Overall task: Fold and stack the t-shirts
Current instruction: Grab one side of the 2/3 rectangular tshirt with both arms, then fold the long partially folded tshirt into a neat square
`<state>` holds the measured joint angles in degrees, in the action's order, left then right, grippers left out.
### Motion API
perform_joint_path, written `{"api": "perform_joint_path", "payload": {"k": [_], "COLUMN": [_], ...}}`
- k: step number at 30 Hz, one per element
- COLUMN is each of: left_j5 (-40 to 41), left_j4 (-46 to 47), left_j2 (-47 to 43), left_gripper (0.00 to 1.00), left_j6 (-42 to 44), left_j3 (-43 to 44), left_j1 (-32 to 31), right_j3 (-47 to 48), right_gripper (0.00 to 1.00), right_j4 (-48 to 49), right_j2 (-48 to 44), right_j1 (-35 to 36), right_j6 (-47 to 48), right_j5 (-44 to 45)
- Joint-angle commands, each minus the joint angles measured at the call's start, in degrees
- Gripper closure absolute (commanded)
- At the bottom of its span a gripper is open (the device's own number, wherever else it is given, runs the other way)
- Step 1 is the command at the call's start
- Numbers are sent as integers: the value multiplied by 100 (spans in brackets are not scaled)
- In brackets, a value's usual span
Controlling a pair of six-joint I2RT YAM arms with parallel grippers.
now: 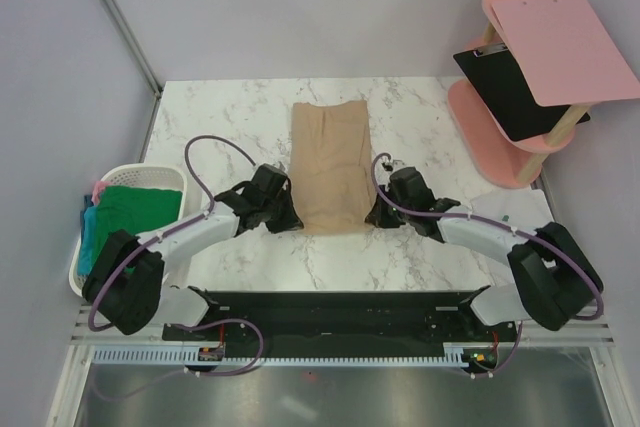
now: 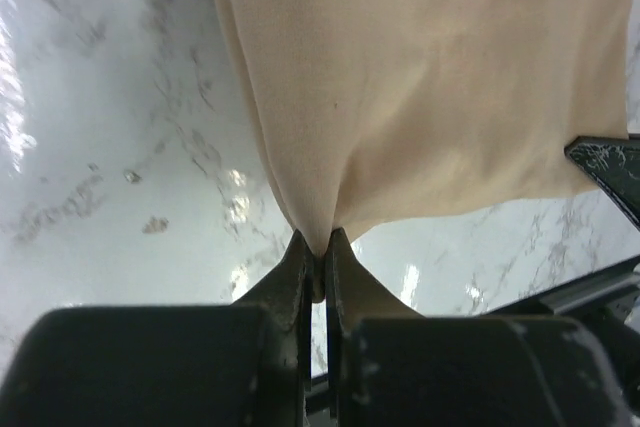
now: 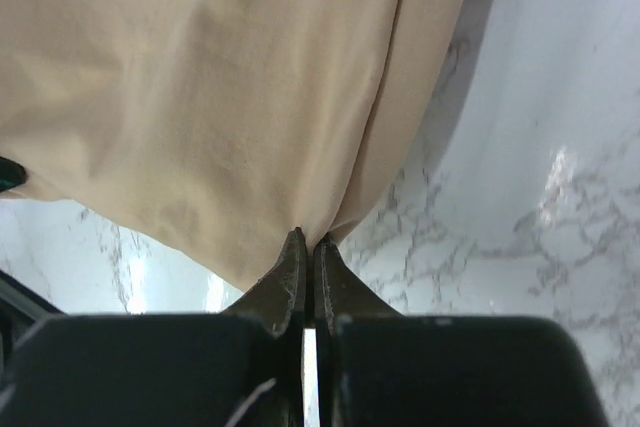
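A tan t-shirt [image 1: 330, 167] lies folded into a long strip in the middle of the marble table [image 1: 230, 112]. My left gripper [image 1: 283, 209] is shut on its near left corner; in the left wrist view the tan t-shirt [image 2: 430, 97] bunches into the left gripper [image 2: 318, 245]. My right gripper [image 1: 380, 209] is shut on the near right corner; the right wrist view has the tan t-shirt [image 3: 200, 87] pinched at the right gripper [image 3: 308, 239]. Green [image 1: 140, 209], teal-blue [image 1: 90, 232] and pink [image 1: 98, 188] t-shirts lie in the basket.
A white slatted laundry basket [image 1: 150, 175] sits at the table's left edge. A pink two-tier stand [image 1: 505, 97] at the right rear carries a pink clipboard [image 1: 565, 47] and a black clipboard [image 1: 515, 87]. White paper [image 1: 510, 209] lies by the right arm.
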<state>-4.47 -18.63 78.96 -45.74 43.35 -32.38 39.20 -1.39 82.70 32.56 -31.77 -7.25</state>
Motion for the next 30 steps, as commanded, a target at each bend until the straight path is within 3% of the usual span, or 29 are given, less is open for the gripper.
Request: {"api": "perform_joint_path", "payload": {"k": [1,6,10,21,30], "left_j5": [122,270,577,473,-449], "left_j4": [-535,-1088,-1545,-1986,-2180], "left_j2": [-433,-566,-400,954,2456], "left_gripper": [98,98,98,98,98], "left_j6": [-418,-278,29,978,1594], "left_j3": [-64,418,1218,3705,5349], "left_j1": [-540,-691,-664,65,759], "right_j3": [-500,-502,139,2503,4077], "right_gripper": [100,100,100,100,100], "right_j4": [-423,-1038,-1390,-1250,-1180], "right_j2": [-736,-1633,-1766,166,1687], "right_j1": [119,137,128,76,-293], "right_j6": [-136,-14,293,1120,1401], "right_j5": [-198,46,451,1181,1182]}}
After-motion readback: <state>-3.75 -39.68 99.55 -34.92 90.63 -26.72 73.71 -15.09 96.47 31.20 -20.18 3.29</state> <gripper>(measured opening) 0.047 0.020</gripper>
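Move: Each gripper already pinches a near corner of the tan t-shirt, low over the table; the right-held corner is about 14 cm to the right of the left gripper and level with it. The shirt's far edge lies roughly 30 cm straight ahead of both grippers and some 3 cm lower. The basket stands around 32 cm left of the left gripper, nearly level; the pink shelf's foot is about 26 cm right and 22 cm ahead of the right gripper. Keeping their pinch on the two near corners, both hands pull the t-shirt about 4 cm farther back, low over the table, then turn round and lift, swinging forward some 18 cm over the shirt towards its far edge. They rise 10 to 13 cm in all while the fingertips tip forward by 10 to 15 degrees. ##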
